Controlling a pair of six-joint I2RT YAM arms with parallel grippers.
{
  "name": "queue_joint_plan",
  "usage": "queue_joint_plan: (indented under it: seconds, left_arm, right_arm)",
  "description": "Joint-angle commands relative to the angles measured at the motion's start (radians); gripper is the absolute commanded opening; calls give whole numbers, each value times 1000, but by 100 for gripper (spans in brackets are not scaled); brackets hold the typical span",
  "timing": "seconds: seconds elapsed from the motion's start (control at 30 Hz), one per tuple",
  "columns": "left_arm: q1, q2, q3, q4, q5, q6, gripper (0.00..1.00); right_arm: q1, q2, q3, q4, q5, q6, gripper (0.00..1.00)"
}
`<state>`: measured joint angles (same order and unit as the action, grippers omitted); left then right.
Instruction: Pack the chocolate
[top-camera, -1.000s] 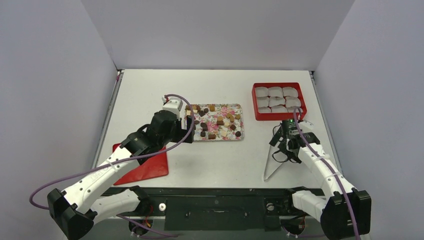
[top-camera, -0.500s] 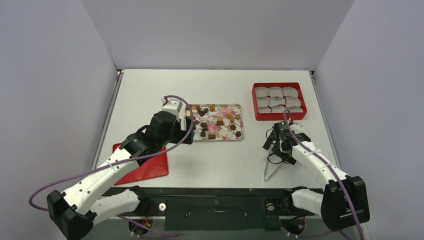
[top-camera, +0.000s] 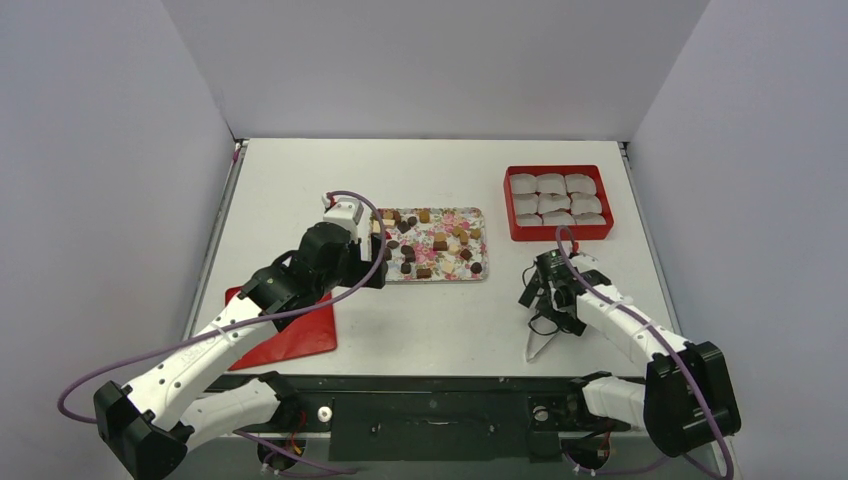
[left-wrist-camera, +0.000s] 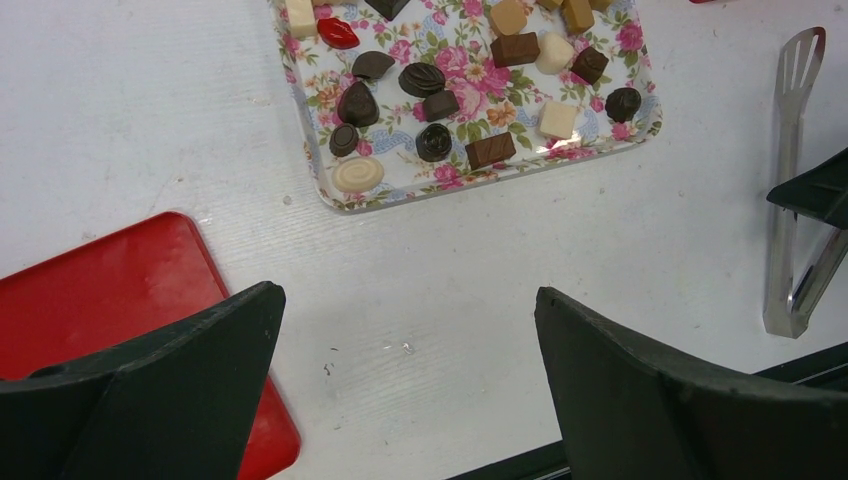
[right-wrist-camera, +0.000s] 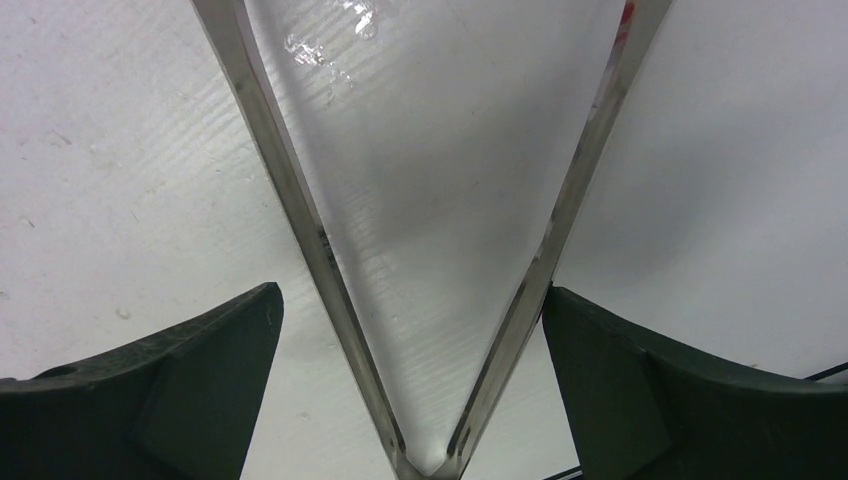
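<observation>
The chocolate (top-camera: 407, 253) lies as several small dark, tan and cream pieces on a flower-patterned tray (top-camera: 440, 277) in mid table. The left wrist view shows the chocolate (left-wrist-camera: 434, 142) on that tray (left-wrist-camera: 400, 195) at the top. My left gripper (top-camera: 378, 258) hangs open by the tray's left end, and its gripper (left-wrist-camera: 410, 320) has only bare table between the fingers. My right gripper (top-camera: 537, 300) is open low over metal tongs (top-camera: 538, 342). In its own view this gripper (right-wrist-camera: 410, 310) straddles the V of the tongs (right-wrist-camera: 560, 220), the right finger (right-wrist-camera: 640, 380) close against one arm.
A red box (top-camera: 557, 237) lined with white paper cups (top-camera: 551, 184) stands at the back right. A flat red lid (top-camera: 290, 335) lies near the left arm, also seen as the lid (left-wrist-camera: 110, 290) in the left wrist view. The tongs (left-wrist-camera: 795, 180) show at its right edge.
My right gripper has moved left and nearer along the tongs, away from the red box. The left arm has stayed still. Both grippers stayed open.
</observation>
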<state>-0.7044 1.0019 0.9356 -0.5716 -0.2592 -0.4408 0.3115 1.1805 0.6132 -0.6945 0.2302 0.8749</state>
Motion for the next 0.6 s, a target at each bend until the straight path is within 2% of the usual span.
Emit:
queue_joint_plan:
  seconds: [0.0,0.2,0.57]
  left_arm:
    - [8,-27,-3,45,7,5,96]
    - [11,-35,-11,38,8,10,96]
    - [12,-49,-14,23,12,15,96]
  right_arm:
    - [14,4,-28,35,50,59,98]
    - [24,-14,-70,82,66,102,94]
    - [154,-55,-133,147,183,187,75]
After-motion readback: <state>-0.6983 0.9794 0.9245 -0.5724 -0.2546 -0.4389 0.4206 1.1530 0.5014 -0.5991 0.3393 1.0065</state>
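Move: The steel tongs lie as an open V, hinge towards the robot, right below the right hand: their middle is some 3 cm ahead, 1 cm right and 2 cm down, with one leg inside each fingertip. The red box stands about 26 cm ahead and 2 cm right; the flowered chocolate tray is around 16 cm ahead and 26 cm left, both about table height. From the left hand the tongs' middle lies roughly 33 cm right, 5 cm back and 19 cm below. The tongs' two legs are taken between the right hand's fingers: the open gripper sinks about 2 cm around them while easing back some 1 cm towards the hinge, then stays low and closes by about a fifth of its opening, until both pads come against the legs' outer sides and begin to pinch them. ##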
